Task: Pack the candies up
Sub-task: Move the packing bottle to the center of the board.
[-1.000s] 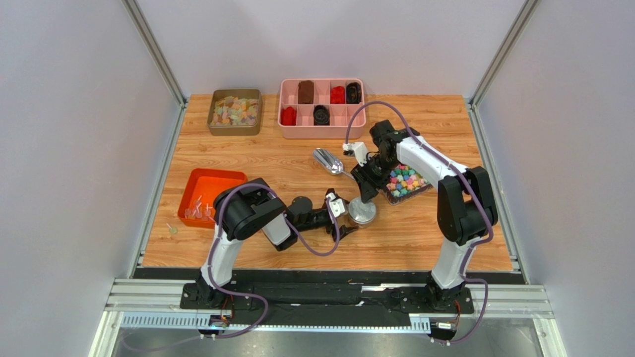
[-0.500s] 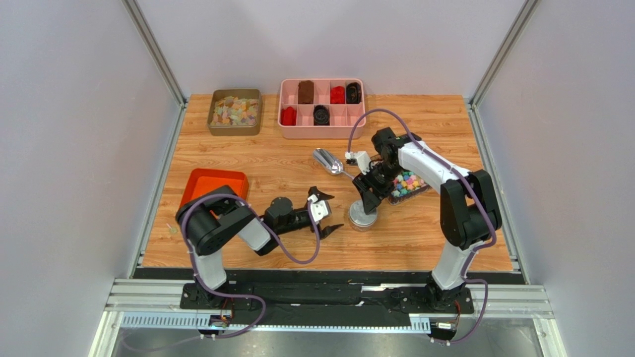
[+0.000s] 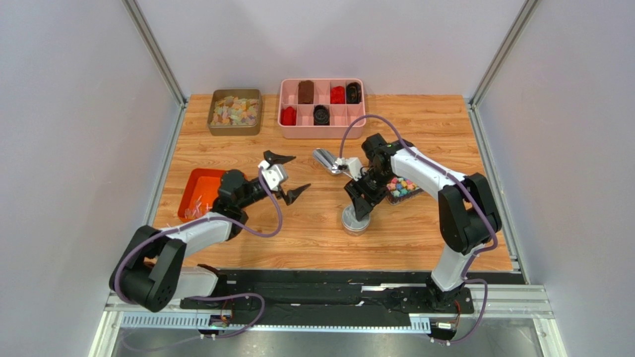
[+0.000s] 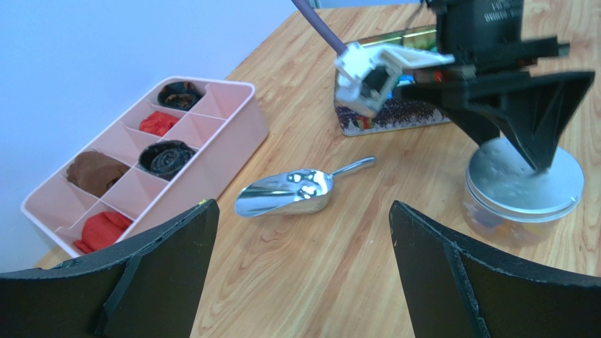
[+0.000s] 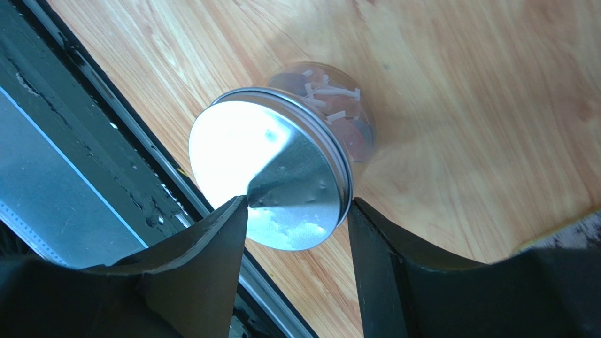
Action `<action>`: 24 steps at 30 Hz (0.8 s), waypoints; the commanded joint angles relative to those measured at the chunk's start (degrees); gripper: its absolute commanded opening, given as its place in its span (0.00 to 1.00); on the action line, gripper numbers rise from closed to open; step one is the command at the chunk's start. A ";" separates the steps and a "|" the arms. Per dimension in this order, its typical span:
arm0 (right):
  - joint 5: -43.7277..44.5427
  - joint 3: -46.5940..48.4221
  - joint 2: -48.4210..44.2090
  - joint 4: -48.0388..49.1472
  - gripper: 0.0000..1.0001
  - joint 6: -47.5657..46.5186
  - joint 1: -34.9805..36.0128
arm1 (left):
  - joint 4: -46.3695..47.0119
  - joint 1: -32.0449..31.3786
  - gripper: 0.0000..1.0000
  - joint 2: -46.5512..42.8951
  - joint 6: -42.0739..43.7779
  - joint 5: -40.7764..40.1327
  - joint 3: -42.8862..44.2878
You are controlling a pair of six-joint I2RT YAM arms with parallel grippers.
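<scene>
The candies (image 3: 195, 209), tiny lollipops on white sticks, lie in an orange tray (image 3: 203, 181) at the left. A clear jar (image 3: 355, 221) with a silver lid (image 5: 268, 176) stands at mid-table. Whitish and pinkish pieces (image 5: 328, 95) show through its wall. My right gripper (image 3: 358, 199) is part open and touches the lid with a fingertip. In the right wrist view the right gripper (image 5: 298, 201) has its fingers on either side of the lid's near edge and holds nothing. My left gripper (image 3: 291, 173) is wide open and empty between the tray and a metal scoop (image 4: 286, 191).
A pink divided box (image 3: 321, 108) with red and dark items stands at the back. Left of it is a tin of pale gummies (image 3: 235, 111). A tin of bright blocky candies (image 3: 403, 186) lies beside my right arm. The table's near edge (image 5: 211, 211) is close to the jar.
My left arm has swung away from the jar, leftward and toward the back, staying open. My right gripper's jaws have widened over the lid and shifted slightly toward the table's near edge.
</scene>
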 commanded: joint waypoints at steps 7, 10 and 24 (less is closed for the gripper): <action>-1.46 9.09 8.25 6.27 0.55 6.23 8.27 | -31.64 11.12 0.99 -9.54 -1.72 14.91 13.86; -0.93 12.43 10.89 6.53 0.55 6.59 10.20 | -40.79 13.75 0.99 -11.21 0.56 15.10 18.08; 4.60 20.96 -2.72 -1.02 1.00 1.41 8.90 | -59.37 22.02 0.99 -17.81 4.44 14.13 27.57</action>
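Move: The right hand's fingertips are already on the metal lid, the packing bottle's middle about 2 cm left, 1 cm back and 4 cm below; its goal near the board's center is roughly 11 cm left, level fore-and-aft, 7 cm down. The scoop lies about 18 cm ahead and 9 cm left, the star candy tray 15 cm ahead and 13 cm right. From the left hand, the bottle is some 17 cm right, 7 cm back and 16 cm below. Leftward, about 9 cm and almost level, the right hand pushes the bottle along the board by its lid, fingers half closed; it then stops, opens them wide and lifts nearly 4 cm clear, edging forward. The left hand, open and empty, withdraws left and up, away from the bottle, tipping down slightly. ##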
